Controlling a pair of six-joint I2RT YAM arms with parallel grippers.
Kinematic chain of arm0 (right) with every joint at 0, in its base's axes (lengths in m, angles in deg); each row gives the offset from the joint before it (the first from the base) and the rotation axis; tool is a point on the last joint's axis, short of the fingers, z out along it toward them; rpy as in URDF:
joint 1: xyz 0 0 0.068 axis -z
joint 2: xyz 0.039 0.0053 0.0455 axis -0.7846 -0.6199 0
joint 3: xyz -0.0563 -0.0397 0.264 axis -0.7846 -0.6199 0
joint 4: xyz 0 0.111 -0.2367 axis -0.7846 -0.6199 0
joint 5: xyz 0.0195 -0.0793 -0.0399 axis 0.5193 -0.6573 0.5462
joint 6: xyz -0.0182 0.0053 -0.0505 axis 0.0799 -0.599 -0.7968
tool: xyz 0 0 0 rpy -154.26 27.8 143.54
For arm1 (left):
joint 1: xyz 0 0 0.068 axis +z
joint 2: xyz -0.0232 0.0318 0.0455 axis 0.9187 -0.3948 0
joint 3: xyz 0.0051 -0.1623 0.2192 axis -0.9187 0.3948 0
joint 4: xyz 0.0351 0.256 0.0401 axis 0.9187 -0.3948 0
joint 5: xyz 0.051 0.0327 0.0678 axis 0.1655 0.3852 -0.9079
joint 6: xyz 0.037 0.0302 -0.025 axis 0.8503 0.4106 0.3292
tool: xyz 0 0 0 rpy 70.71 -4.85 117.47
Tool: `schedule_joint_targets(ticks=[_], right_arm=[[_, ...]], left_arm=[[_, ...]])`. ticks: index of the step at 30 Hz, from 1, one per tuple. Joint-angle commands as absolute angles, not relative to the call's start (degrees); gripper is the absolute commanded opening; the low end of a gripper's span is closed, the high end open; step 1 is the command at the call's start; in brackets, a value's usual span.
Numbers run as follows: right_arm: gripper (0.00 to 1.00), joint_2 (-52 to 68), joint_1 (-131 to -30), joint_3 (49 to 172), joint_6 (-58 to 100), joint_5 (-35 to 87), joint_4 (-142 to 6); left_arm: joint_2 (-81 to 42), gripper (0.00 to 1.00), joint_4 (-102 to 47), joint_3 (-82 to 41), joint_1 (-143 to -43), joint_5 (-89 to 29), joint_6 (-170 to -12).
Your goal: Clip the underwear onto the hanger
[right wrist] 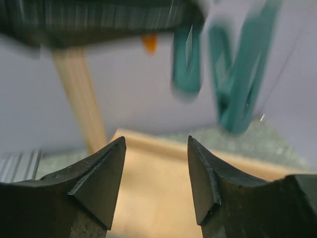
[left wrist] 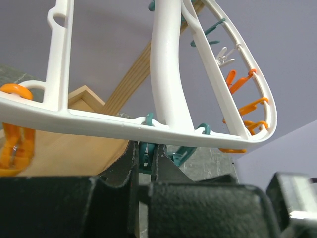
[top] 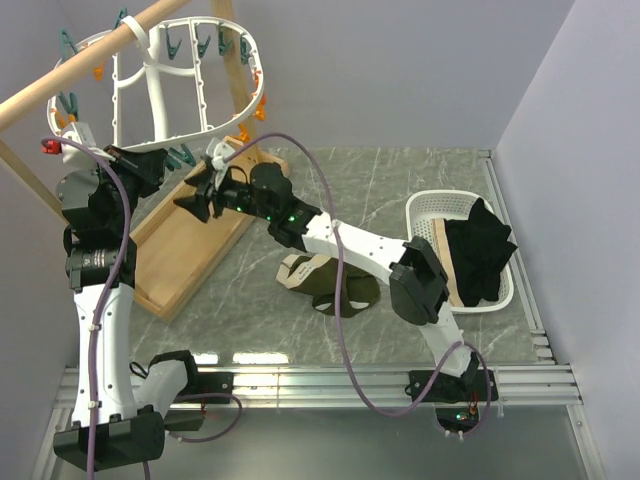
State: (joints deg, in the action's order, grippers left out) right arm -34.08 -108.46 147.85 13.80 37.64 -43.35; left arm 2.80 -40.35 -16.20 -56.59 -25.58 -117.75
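The white oval hanger [top: 205, 132] hangs from a wooden pole at the upper left, with teal and orange clothespins along its rim. The olive-green underwear [top: 330, 285] lies crumpled on the table, pale lining showing, with no gripper on it. My left gripper [top: 165, 162] is raised under the hanger's lower rim [left wrist: 166, 74]. In the left wrist view it [left wrist: 145, 148] is shut on a teal clothespin [left wrist: 143, 161]. My right gripper [top: 197, 195] hovers just right of it, open [right wrist: 156, 141], nothing between its fingers. Blurred teal clothespins [right wrist: 237, 74] hang above it.
The wooden pole [top: 90, 70] rises from a wooden tray [top: 190, 260] under both grippers. A white basket [top: 428, 203] at the right holds a black garment [top: 480, 250] and a tan cloth [top: 445, 260]. Walls close in behind and at the right.
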Motion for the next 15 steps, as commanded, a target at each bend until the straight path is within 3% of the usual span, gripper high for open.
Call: schedule_joint_targets(ticks=[1, 11, 15], right_arm=[[0.61, -25.28, -108.73, 140.97, 12.3, 40.65, -43.93], [0.59, -7.43, -105.31, 108.55, 13.35, 41.62, -54.74], [0.57, -4.34, -102.67, 102.02, 14.05, 38.11, -62.72]], left_arm=[[3.32, 0.0, -34.15, -16.42, -56.37, -25.77, -118.91], [3.58, 0.0, -34.68, -16.33, -56.37, -24.98, -118.38], [3.59, 0.0, -34.51, -16.33, -56.37, -24.89, -118.56]])
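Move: The underwear lies crumpled on the table, its middle about 26 cm to the right hand's right, 4 cm back and roughly 35 cm below. Teal clips on the hanger's near rim sit some 6 cm above that hand, 3 cm to its left and 1 cm ahead; the wooden tray's middle is about 11 cm ahead, 4 cm left and 35 cm below. From the left hand, the underwear is some 34 cm right, 6 cm back and 41 cm below. Down and to the right, fast, the open and empty right hand goes on leaving the teal clips for the underwear, dropping about 13 cm and crossing about as far, and drawing back some 6 cm until late in the sweep. The fingers tip downward about 20 degrees with some roll, and stay open. The left hand keeps its pinch on a teal clip at the hanger's rim. ##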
